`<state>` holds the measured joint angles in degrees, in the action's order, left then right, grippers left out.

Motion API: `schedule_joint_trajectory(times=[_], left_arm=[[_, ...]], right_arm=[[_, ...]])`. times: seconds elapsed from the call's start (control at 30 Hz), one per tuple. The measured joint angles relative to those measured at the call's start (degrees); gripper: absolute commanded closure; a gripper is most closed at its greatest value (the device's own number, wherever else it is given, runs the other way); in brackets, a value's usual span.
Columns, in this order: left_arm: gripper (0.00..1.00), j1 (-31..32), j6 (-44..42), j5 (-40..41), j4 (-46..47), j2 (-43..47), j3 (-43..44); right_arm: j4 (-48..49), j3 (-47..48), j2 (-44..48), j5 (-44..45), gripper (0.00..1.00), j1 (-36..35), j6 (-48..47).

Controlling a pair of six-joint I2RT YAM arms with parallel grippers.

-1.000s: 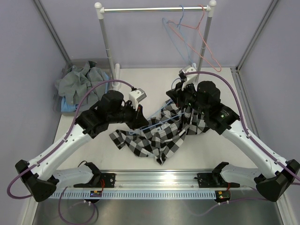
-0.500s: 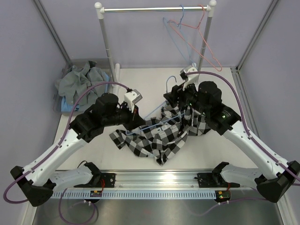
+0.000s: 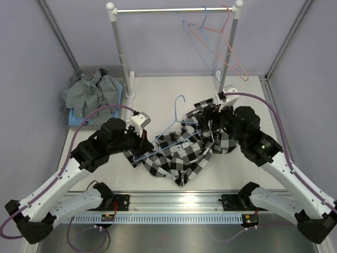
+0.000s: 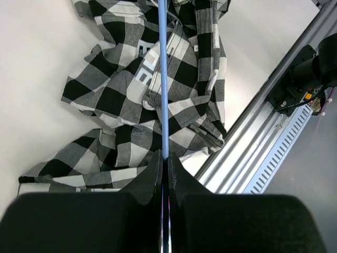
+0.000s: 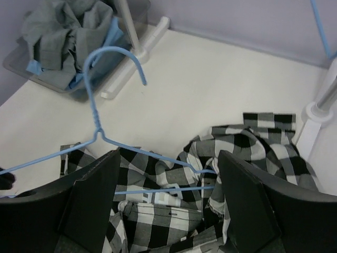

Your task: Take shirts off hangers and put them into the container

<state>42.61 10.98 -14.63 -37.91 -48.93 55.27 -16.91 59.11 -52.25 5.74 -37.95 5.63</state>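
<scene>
The black-and-white checked shirt point(image 3: 181, 155) lies crumpled on the table, with a light blue hanger point(image 3: 176, 107) still threaded through it. My left gripper point(image 3: 142, 143) is shut on the hanger's wire point(image 4: 164, 79), which runs straight out from its fingertips over the shirt point(image 4: 126, 89). My right gripper point(image 3: 206, 117) hovers open above the shirt point(image 5: 158, 221), holding nothing, with the hanger point(image 5: 121, 147) crossing between its fingers point(image 5: 92, 200). The container point(image 3: 71, 120) at the back left holds the grey shirt point(image 3: 89, 89) and a light blue one point(image 5: 108, 39).
The silver rack bar point(image 3: 174, 9) spans the back, carrying a blue hanger point(image 3: 202, 42) and a pink-red hanger point(image 3: 227, 50). The rack's left foot point(image 5: 137, 58) stands beside the container. A metal rail point(image 4: 274, 105) runs along the near table edge.
My right gripper has opened, let go and drawn back to the right. My left arm has pulled the hanger toward the near left, and its hook now stands free of the shirt.
</scene>
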Motion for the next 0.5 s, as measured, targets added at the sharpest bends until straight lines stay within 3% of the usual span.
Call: schedule_joint_trajectory(times=[0.3,0.5], left_arm=[[1.0,0.0,1.1,1.6,-3.7,6.2,0.2],[1.0,0.0,1.8,8.0,-9.3,8.4,2.1]], right_arm=[[-0.3,-7.5,-14.9,5.0,0.47,0.1,7.3],[-0.6,-7.8,-21.3,5.9,0.47,3.7,12.3]])
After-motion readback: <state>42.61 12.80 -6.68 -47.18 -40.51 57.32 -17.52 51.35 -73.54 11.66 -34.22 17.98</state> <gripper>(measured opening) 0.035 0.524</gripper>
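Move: The right hand, open and empty, has the black-and-white shirt's collar about 5 cm ahead, 2 cm to its right and some 24 cm below. The blue hanger's middle lies about 14 cm left of this hand, 5 cm back and 5 cm lower. The left hand still grips the hanger's near end; from it that collar is roughly 25 cm to the right, 14 cm ahead and 15 cm below. Down, fast, goes the right hand, about 19 cm with a little forward, to just over the shirt's collar, its fingers tipping some 25 degrees downward, swinging clockwise and closing part way without shutting. Meanwhile the left hand keeps its pinch on the hanger and draws it left and slightly up, away from the collar, turning slightly counter-clockwise. ##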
